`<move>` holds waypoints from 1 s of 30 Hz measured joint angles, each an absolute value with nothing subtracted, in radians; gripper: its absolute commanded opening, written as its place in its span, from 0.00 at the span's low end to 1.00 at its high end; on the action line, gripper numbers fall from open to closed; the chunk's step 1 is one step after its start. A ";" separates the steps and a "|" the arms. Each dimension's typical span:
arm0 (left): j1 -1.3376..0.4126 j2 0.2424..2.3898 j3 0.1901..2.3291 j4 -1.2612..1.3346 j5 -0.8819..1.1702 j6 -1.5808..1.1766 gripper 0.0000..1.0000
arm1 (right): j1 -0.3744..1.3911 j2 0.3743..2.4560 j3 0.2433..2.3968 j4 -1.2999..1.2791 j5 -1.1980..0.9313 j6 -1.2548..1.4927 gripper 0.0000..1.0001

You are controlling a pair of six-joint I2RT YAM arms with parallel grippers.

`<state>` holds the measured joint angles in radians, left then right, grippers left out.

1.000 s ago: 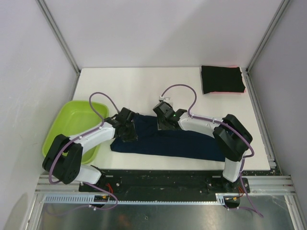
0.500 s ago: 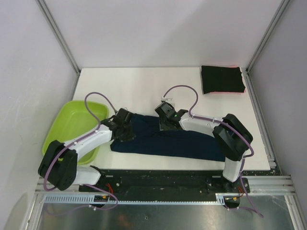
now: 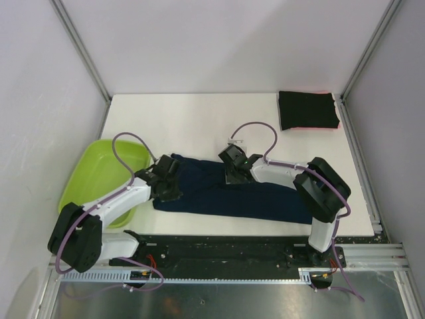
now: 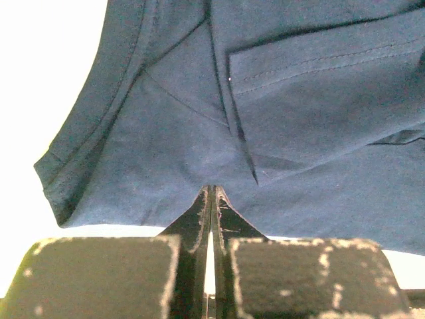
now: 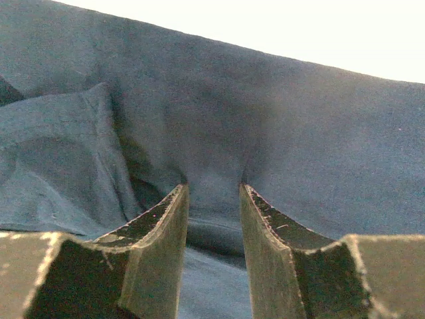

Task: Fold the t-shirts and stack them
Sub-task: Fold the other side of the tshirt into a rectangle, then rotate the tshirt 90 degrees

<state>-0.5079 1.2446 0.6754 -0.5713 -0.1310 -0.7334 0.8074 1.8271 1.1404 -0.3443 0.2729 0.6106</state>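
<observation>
The dark navy t-shirt [image 3: 265, 196] lies in a long band across the near part of the white table [image 3: 199, 126]. My left gripper [image 3: 170, 188] is at its left end. In the left wrist view its jaws [image 4: 212, 191] are pressed together at the shirt's edge [image 4: 166, 166], just above the cloth. My right gripper [image 3: 232, 176] is on the shirt's far edge near the middle. In the right wrist view it [image 5: 214, 186] is open, with navy cloth [image 5: 299, 133] bunched between the fingers. The black t-shirt [image 3: 307, 109] lies folded at the far right corner, with a red-pink edge [image 3: 312, 128] beneath it.
A lime-green plastic tub [image 3: 99, 174] sits at the left edge of the table, right beside my left arm. Metal frame posts and grey walls close in the table on the left, right and back.
My left gripper has slid left and toward me along the shirt's left end. My right gripper has shifted slightly right and nearer. The shirt's far left corner now shows.
</observation>
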 measured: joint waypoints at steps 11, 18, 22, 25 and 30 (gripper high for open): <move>-0.488 1.225 0.686 -0.587 -0.098 -0.788 0.24 | 0.807 1.731 1.126 -0.344 0.272 0.590 0.38; -0.474 1.080 0.633 -0.587 -0.111 -0.934 0.31 | 0.837 1.703 1.167 -0.316 0.253 0.493 0.27; -0.474 1.016 0.581 -0.590 -0.132 -1.012 0.33 | 0.876 1.765 1.224 -0.299 0.223 0.440 0.23; -0.473 0.997 0.547 -0.599 -0.142 -1.066 0.36 | 0.899 1.821 1.251 -0.285 0.192 0.412 0.21; -0.472 0.990 0.524 -0.614 -0.164 -1.146 0.39 | 0.913 1.887 1.254 -0.286 0.149 0.391 0.21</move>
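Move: Just to the right hand's left, about 7 cm over and 1 cm back, lies the near edge of the t-shirt's folded-in sleeve; the sleeve's cuff end is some 4 cm left and 2 cm ahead. From the left hand, the t-shirt's near hem runs about 4 cm straight back, its left near corner about 7 cm left and 2 cm back, and the sleeve's middle roughly 8 cm right and 5 cm ahead. The cloth is 1–2 cm below both hand points. Rising about 6 cm off the t-shirt, the right hand swings some 7 cm left and then sinks again over the folded-in sleeve, ending slightly nearer the base, turned 20 degrees counter-clockwise, its finger gap about halved. The left hand opens its shut fingers, hops up and comes back down about 2 cm nearer the hem and slightly left, also turning counter-clockwise. ##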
